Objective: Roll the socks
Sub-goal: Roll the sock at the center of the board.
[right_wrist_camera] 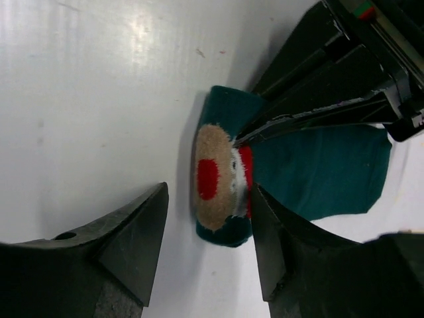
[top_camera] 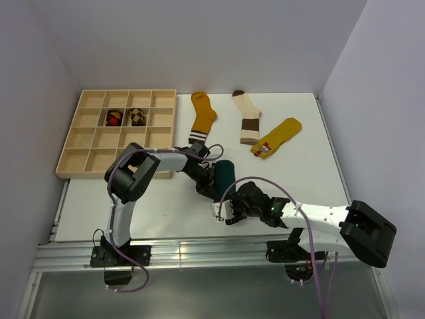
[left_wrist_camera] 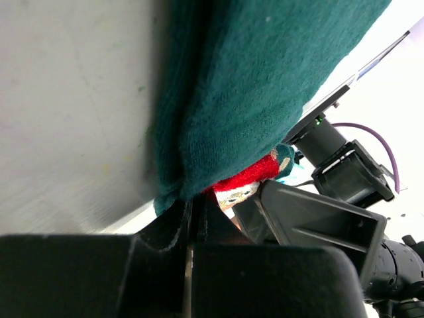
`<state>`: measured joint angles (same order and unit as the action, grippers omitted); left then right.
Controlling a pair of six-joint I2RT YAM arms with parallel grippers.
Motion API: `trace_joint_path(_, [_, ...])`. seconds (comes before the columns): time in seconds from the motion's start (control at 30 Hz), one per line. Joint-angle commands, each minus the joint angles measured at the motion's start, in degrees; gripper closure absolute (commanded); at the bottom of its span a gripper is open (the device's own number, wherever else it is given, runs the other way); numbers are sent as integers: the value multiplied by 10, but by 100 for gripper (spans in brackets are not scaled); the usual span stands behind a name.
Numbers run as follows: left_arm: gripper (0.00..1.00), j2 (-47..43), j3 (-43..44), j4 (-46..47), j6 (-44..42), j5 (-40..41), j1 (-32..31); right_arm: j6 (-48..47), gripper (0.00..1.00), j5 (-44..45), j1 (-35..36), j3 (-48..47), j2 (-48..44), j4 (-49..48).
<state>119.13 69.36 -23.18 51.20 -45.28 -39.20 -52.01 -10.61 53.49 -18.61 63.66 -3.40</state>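
A teal sock [top_camera: 224, 174] lies at the middle of the table, its near end rolled into a short coil [right_wrist_camera: 222, 179] that shows a tan patch with a red dot. My left gripper [top_camera: 207, 185] is shut on the sock's edge [left_wrist_camera: 192, 207], just behind the coil. My right gripper [right_wrist_camera: 209, 193] is open and straddles the coil, with the right finger [right_wrist_camera: 268, 232] against it and the left finger [right_wrist_camera: 136, 238] apart. Flat at the back lie a mustard sock [top_camera: 201, 117], a cream sock with brown bands [top_camera: 248, 118] and a yellow sock with a red mark [top_camera: 277, 137].
A wooden compartment tray [top_camera: 93, 143] stands at the back left. Two rolled socks [top_camera: 115, 117] [top_camera: 137, 117] sit in neighbouring cells. Both arms crowd the table's near middle, and walls close in the back and sides.
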Motion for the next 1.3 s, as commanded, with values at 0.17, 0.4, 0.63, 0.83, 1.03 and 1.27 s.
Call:
trace_joint_path(0.17, [92, 13, -7, -3, -12, 34, 2, 17, 67, 74, 7, -27, 87, -95])
trace_joint_path(0.4, [73, -89, -112, 146, 113, 55, 8, 47, 83, -79, -44, -114, 80, 98])
trace_joint_path(0.63, [66, -211, -250, 341, 208, 161, -1, -2, 83, -266, -174, -286, 221, 380])
trace_joint_path(0.83, [60, -310, -336, 420, 195, 295, -13, -28, 81, -316, -227, -425, 384, 557])
trace_joint_path(1.03, [59, -357, -281, 353, -50, 489, -107, -86, 80, -380, -252, -559, 537, 732])
trace_joint_path(1.27, [51, -392, -317, 448, -254, 528, -163, -118, 80, -421, -292, -664, 664, 858])
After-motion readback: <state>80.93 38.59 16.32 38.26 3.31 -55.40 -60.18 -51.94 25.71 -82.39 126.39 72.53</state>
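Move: The sock's rolled bear end is about 2 cm ahead of my open right hand, 2 cm to its left and 1 cm below, between the fingers but not yet gripped. The green body stretches beyond, its middle some 8 cm ahead of that hand and 1 cm left. The yellow sock is about 22 cm ahead and 17 cm right. My shut left hand still pinches the bear end, whose middle is some 2 cm to its right. I slip my right hand about 2 cm forward and slightly down, and close it on the bear end. Keeping that pinch, I lift a little, edge forward and settle low again while turning the wrist some 80 degrees, knuckles over forward. Meanwhile my left fingers open and let go, drift left and forward, then climb to about 9 cm up, swinging their tips forward by about 65 degrees. ##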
